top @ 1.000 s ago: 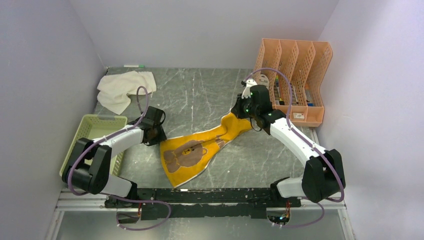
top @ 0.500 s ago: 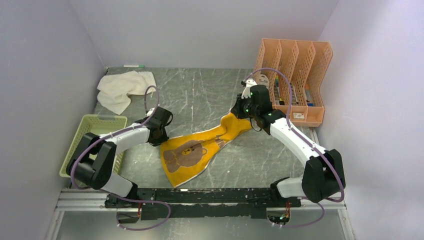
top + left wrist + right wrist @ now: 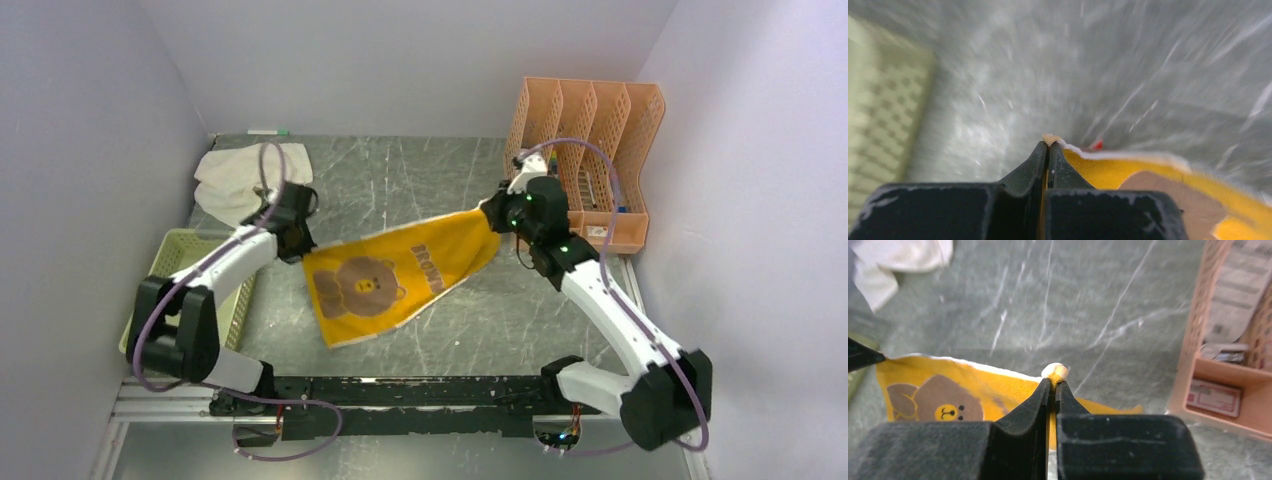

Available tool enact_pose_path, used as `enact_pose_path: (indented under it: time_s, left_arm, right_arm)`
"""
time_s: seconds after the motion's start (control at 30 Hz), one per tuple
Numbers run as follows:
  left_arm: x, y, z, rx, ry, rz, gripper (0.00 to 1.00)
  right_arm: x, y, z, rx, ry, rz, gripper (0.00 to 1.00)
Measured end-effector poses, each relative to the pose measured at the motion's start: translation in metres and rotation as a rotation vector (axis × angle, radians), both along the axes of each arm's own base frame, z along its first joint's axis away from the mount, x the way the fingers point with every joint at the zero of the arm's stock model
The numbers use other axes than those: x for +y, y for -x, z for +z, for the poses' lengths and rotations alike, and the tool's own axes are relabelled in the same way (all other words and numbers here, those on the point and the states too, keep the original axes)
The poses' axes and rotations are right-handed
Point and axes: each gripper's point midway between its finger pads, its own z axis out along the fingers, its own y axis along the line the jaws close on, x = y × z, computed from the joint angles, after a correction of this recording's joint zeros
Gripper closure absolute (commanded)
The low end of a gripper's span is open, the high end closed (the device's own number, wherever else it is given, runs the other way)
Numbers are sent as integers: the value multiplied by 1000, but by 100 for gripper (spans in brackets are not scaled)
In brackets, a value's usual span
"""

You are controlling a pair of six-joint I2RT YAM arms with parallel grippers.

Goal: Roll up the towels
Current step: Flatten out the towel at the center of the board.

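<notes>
A mustard-yellow towel (image 3: 400, 275) with a brown bear print hangs stretched between both grippers above the table's middle. My left gripper (image 3: 300, 250) is shut on its left corner; in the left wrist view the yellow towel (image 3: 1128, 175) pokes out of the pinched left gripper (image 3: 1048, 145). My right gripper (image 3: 493, 217) is shut on the opposite corner, and the right wrist view shows the yellow towel (image 3: 973, 390) running left from the closed right gripper (image 3: 1053, 382). The cream-white towel (image 3: 240, 180) lies crumpled at the back left, also visible as the white towel (image 3: 893, 260).
A green mesh basket (image 3: 180, 280) sits at the left edge, under the left arm. An orange file rack (image 3: 590, 160) with papers stands at the back right, close behind the right gripper. Walls close in the table on three sides.
The left gripper closed on the yellow towel's left corner and lifted it back-left. The right arm moved right, so the crumpled towel now spreads taut between them.
</notes>
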Motion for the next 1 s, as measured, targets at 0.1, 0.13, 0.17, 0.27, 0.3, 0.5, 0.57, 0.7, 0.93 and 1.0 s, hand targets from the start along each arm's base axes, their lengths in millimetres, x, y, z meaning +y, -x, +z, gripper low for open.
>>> enact_pose_path:
  time_s: [0.1, 0.13, 0.17, 0.27, 0.3, 0.5, 0.57, 0.7, 0.93, 1.0]
  left_arm:
    - [22, -38, 63, -154, -5, 31, 93]
    - [27, -49, 89, -225, -7, 36, 93]
    - [30, -56, 114, -290, -8, 34, 93]
    - [32, -62, 190, -488, -5, 11, 93]
    - [33, -58, 210, -541, -3, 4, 93]
    - [38, -3, 298, -826, 55, -44, 93]
    - [37, 22, 318, -907, 93, -70, 93]
    - [32, 76, 347, -1048, 176, -144, 93]
    - [29, 123, 329, -1015, 221, -217, 93]
    - [28, 122, 311, -938, 210, -215, 93]
  right_arm:
    - [-16, 3, 41, -127, -43, -75, 100]
    - [-21, 4, 56, -174, -61, -100, 100]
    - [-25, 6, 71, -218, -81, -120, 100]
    - [-36, 13, 105, -314, -124, -170, 100]
    - [-40, 16, 113, -334, -133, -182, 100]
    - [-52, 50, 155, -409, -204, -201, 100]
    - [-57, 67, 170, -439, -240, -197, 100]
    - [-67, 113, 197, -492, -325, -170, 100]
    - [-71, 144, 184, -433, -357, -146, 100]
    - [-68, 139, 170, -390, -343, -151, 100]
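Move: Each hand already holds an upper corner of the yellow towel. Its middle lies about 17 cm to the left hand's right and 5 cm back, roughly level with it; from the higher right hand it is some 18 cm left, 9 cm back and 14 cm below. The green basket lies 22 cm left and 8 cm back of the left hand, the white towel 11 cm left and 15 cm ahead, 4 cm below. Both hands keep their pinch on the yellow towel's corners and lift it together: the left swings some 6 cm forward while rising about 35 cm, then draws back, its fingers tipping up some 55 degrees. The right rises about 20 cm while drawing back 14 cm and moving right, away from the left hand, and both sink slightly at the end. ##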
